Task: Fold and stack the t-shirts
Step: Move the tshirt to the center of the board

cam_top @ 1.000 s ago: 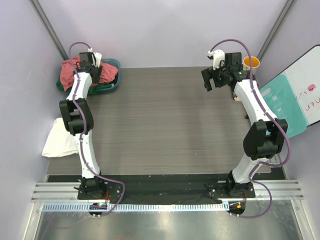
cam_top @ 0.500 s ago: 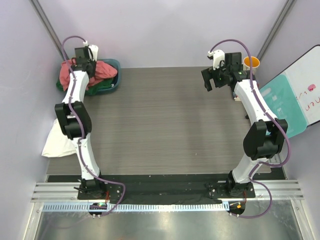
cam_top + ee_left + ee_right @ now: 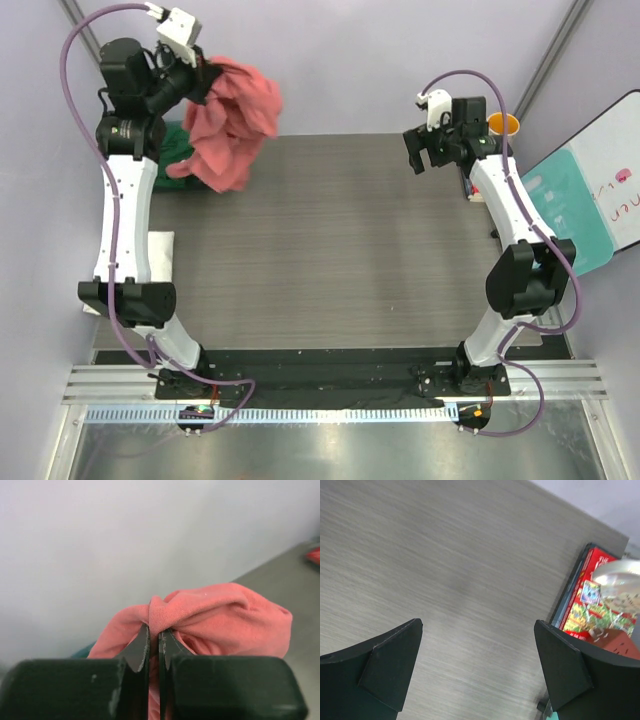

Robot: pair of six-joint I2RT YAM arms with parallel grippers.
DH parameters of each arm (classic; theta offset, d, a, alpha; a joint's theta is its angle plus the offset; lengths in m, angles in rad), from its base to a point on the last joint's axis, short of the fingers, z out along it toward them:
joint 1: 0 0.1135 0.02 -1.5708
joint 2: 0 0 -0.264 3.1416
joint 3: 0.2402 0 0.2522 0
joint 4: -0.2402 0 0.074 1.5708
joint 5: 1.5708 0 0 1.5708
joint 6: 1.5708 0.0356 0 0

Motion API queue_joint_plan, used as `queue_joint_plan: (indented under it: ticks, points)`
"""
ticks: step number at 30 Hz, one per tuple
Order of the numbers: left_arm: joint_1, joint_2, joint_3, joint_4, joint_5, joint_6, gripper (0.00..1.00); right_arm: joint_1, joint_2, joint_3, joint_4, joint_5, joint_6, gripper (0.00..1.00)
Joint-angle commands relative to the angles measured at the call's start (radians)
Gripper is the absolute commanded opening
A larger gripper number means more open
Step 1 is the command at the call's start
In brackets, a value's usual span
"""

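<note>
A bunched coral-red t-shirt [image 3: 232, 118] hangs in the air over the table's far left corner, and my left gripper [image 3: 205, 74] is shut on its top. In the left wrist view the fingers [image 3: 141, 647] pinch a fold of the coral-red t-shirt [image 3: 225, 615] at my left gripper [image 3: 154, 630]. Dark green t-shirt cloth [image 3: 176, 140] shows behind the raised left arm. A white t-shirt [image 3: 162, 255] lies at the table's left edge, partly hidden by the arm. My right gripper [image 3: 420, 152] hovers open over the far right of the table, nothing between the fingers of the right gripper [image 3: 478, 625].
The grey wood-grain table [image 3: 340, 230] spreads between the arms. An orange cup [image 3: 503, 123] stands at the far right corner, and a teal-and-white board [image 3: 585, 205] leans at the right edge. A red printed box [image 3: 592, 605] shows beside the right fingers.
My left gripper shut on the coral-red t-shirt in the tub and rose high with it, so the shirt now hangs clear. The right arm stayed still.
</note>
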Motion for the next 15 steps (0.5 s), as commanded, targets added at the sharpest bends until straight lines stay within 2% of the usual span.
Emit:
queue_joint_plan:
  ticks: [1, 3, 6, 9, 10, 14, 15]
  points:
    - [-0.097, -0.018, 0.027, 0.036, 0.394, -0.136, 0.00, 0.016, -0.021, 0.105, 0.053, -0.042, 0.012, 1.00]
    - [-0.169, -0.011, 0.021, 0.004, 0.438, -0.155, 0.00, 0.032, -0.024, 0.134, 0.059, -0.051, 0.011, 1.00]
    - [-0.252, 0.005, -0.023, -0.019, 0.386, -0.121, 0.00, 0.044, -0.023, 0.185, 0.067, -0.100, 0.055, 1.00]
    - [-0.294, 0.038, -0.054, -0.016, 0.262, -0.083, 0.00, 0.049, -0.035, 0.222, 0.081, -0.207, 0.115, 1.00]
    - [-0.302, 0.048, -0.054, -0.015, 0.196, -0.080, 0.00, 0.050, -0.040, 0.230, 0.085, -0.303, 0.159, 1.00]
    - [-0.317, 0.108, -0.051, -0.001, 0.151, -0.078, 0.00, 0.079, -0.067, 0.228, 0.120, -0.437, 0.227, 1.00]
    - [-0.320, 0.117, -0.051, -0.001, 0.149, -0.072, 0.07, 0.091, -0.073, 0.224, 0.121, -0.433, 0.219, 1.00]
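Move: The red t-shirt already hangs from my closed left fingers; the board's center lies roughly 27 cm to their right, 14 cm back and 47 cm below. The blue basket with the green shirt sits about 9 cm ahead of that hand, 10 cm left and some 40 cm down. From my open right hand, the red t-shirt's middle is about 40 cm left, level fore and aft, some 12 cm higher; the red book is around 21 cm right, 5 cm ahead and 22 cm lower. I sweep my left hand fast to the right, away from the basket and towards the board's center, about 19 cm, keeping the shirt pinched. It draws back some 7 cm, then eases forward a little, and after a slight rise sinks about 10 cm, turning some 30 degrees clockwise and tipping down. Meanwhile my wide-open right hand rises about 10 cm and moves left towards the shirt. ##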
